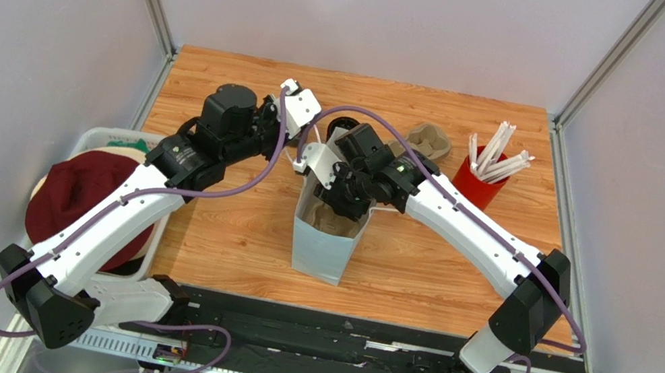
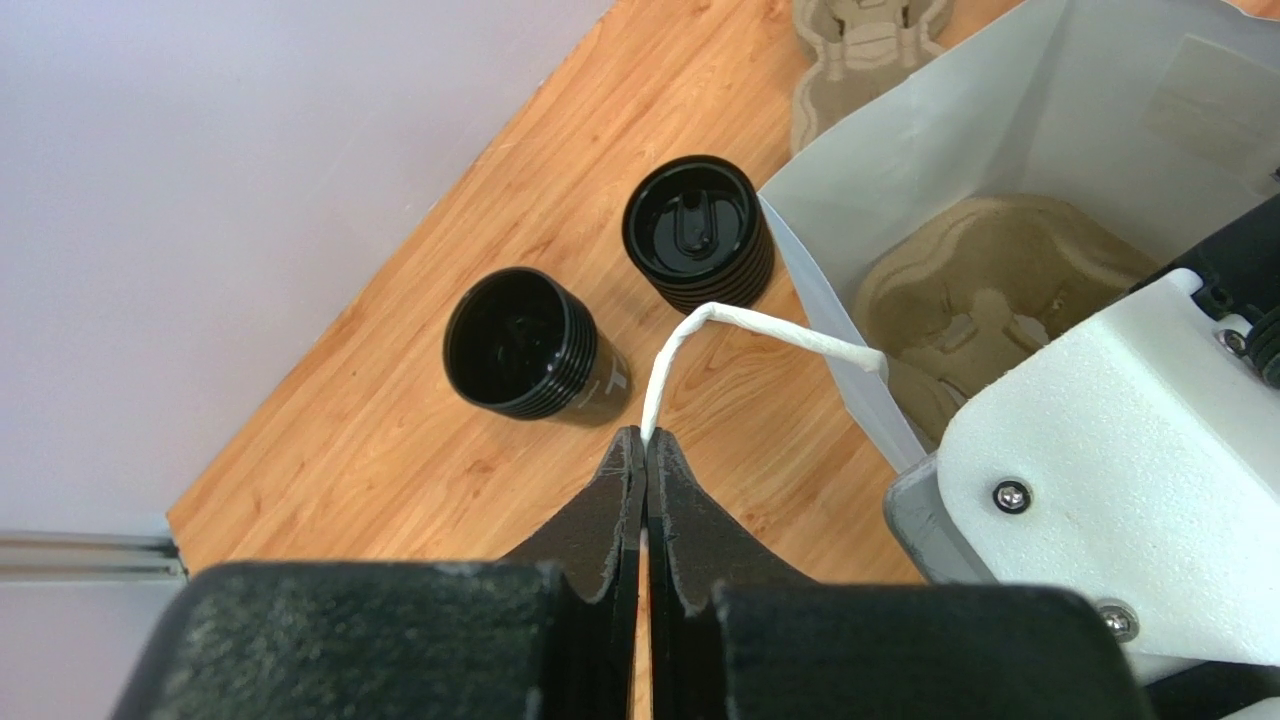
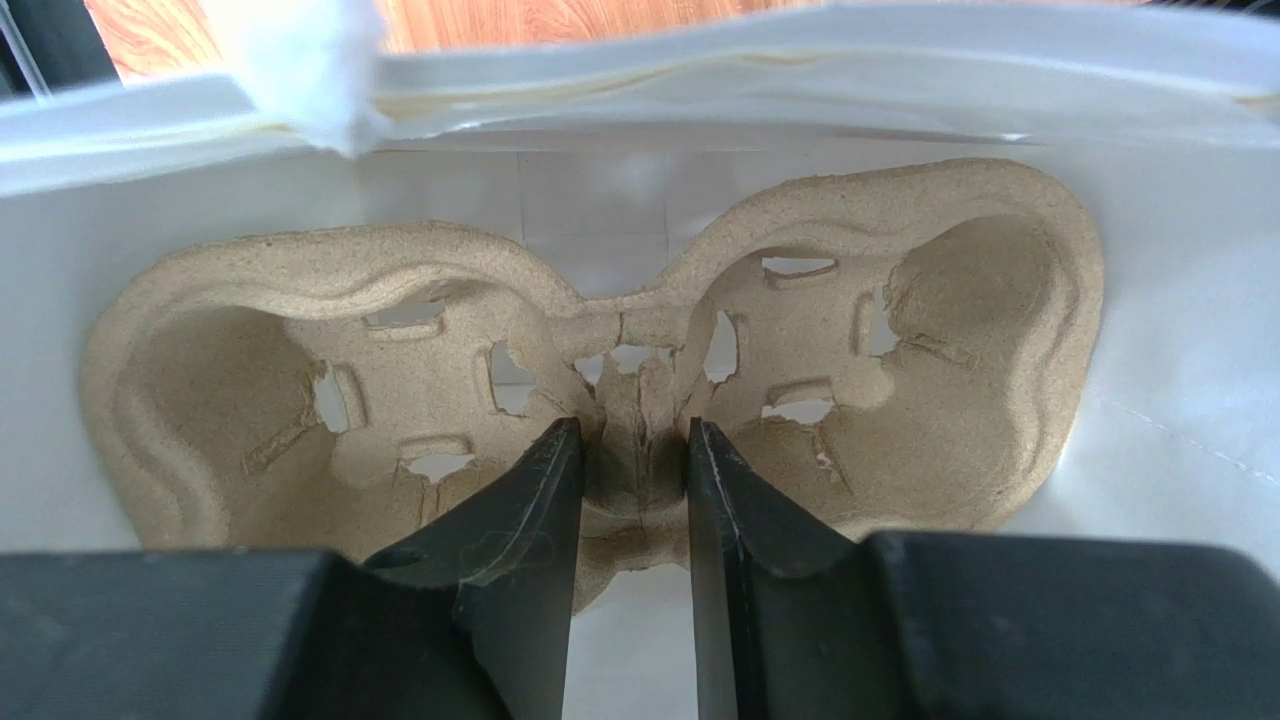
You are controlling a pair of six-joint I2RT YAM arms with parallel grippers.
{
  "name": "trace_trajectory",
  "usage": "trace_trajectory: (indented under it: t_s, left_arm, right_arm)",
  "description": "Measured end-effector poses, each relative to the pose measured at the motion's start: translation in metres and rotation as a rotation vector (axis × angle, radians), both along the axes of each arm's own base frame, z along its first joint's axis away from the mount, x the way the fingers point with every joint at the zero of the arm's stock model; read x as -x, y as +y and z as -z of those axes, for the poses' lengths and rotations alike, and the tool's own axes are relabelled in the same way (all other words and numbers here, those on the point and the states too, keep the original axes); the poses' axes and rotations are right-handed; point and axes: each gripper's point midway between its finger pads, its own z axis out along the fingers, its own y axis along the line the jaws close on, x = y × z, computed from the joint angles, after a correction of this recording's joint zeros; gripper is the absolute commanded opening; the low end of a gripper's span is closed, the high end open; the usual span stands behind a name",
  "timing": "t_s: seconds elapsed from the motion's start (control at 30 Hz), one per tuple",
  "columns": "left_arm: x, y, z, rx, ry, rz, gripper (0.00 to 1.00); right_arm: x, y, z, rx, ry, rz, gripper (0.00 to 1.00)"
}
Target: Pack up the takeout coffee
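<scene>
A white paper bag [image 1: 327, 242] stands open mid-table. My left gripper [image 2: 646, 435] is shut on its white cord handle [image 2: 751, 323]. Inside the bag lies a brown pulp cup carrier [image 3: 902, 345]. My right gripper [image 3: 634, 450] reaches into the bag, shut on the carrier's centre ridge. Behind the bag an open black cup [image 2: 519, 345] and a black ribbed piece topped by a lid [image 2: 696, 233] stand on the wood. I cannot tell which of them is the takeout coffee.
A second pulp carrier [image 1: 429, 142] lies at the back of the table. A red cup of white straws [image 1: 479, 184] stands at the back right. A white basket [image 1: 99, 137] holding a maroon cap [image 1: 83, 194] sits at the left edge.
</scene>
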Motion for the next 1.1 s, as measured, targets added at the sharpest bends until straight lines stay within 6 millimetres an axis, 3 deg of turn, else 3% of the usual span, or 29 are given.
trace_trajectory:
  t_s: [0.67,0.77,0.93,1.1]
  left_arm:
    - [-0.006,0.005,0.0,0.021,-0.013,-0.051,0.01]
    - [-0.006,0.005,0.0,0.022,-0.013,-0.051,0.02]
    - [-0.006,0.005,0.0,0.023,-0.012,-0.052,0.02]
    - [-0.006,0.005,0.0,0.025,-0.013,-0.052,0.03]
  right_arm:
    - [0.001,-0.006,0.007,0.074,0.048,0.009,0.34]
    - [0.001,-0.006,0.01,0.081,0.051,0.011,0.37]
    - [0.0,-0.006,0.012,0.089,0.052,0.014,0.55]
    - [-0.003,-0.007,0.011,0.094,0.04,0.019,0.59]
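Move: The right hand is inside the bag's mouth, holding a cup tray by its middle. The bag's bottom lies about 13 cm below, some 3 cm to its left and about level fore and aft. The stack of lids stands roughly 22 cm ahead and 3 cm left; the spare tray is 25 cm ahead and 12 cm right, both about 10 cm lower. From the left hand, the bag's bottom is some 8 cm back, 10 cm right and 26 cm down. Reaching down into the open bag, the right hand sinks only about 1 cm more towards the bottom, easing slightly to its right and tilting some 5 degrees, then spreads its fingers from about a third to over half open and lets go of the tray's middle ridge. The left hand all but stays in place and keeps its closed fingers pinched on the bag's white handle at the left side of the mouth, while the right hand remains inside the bag with the fingers apart. ##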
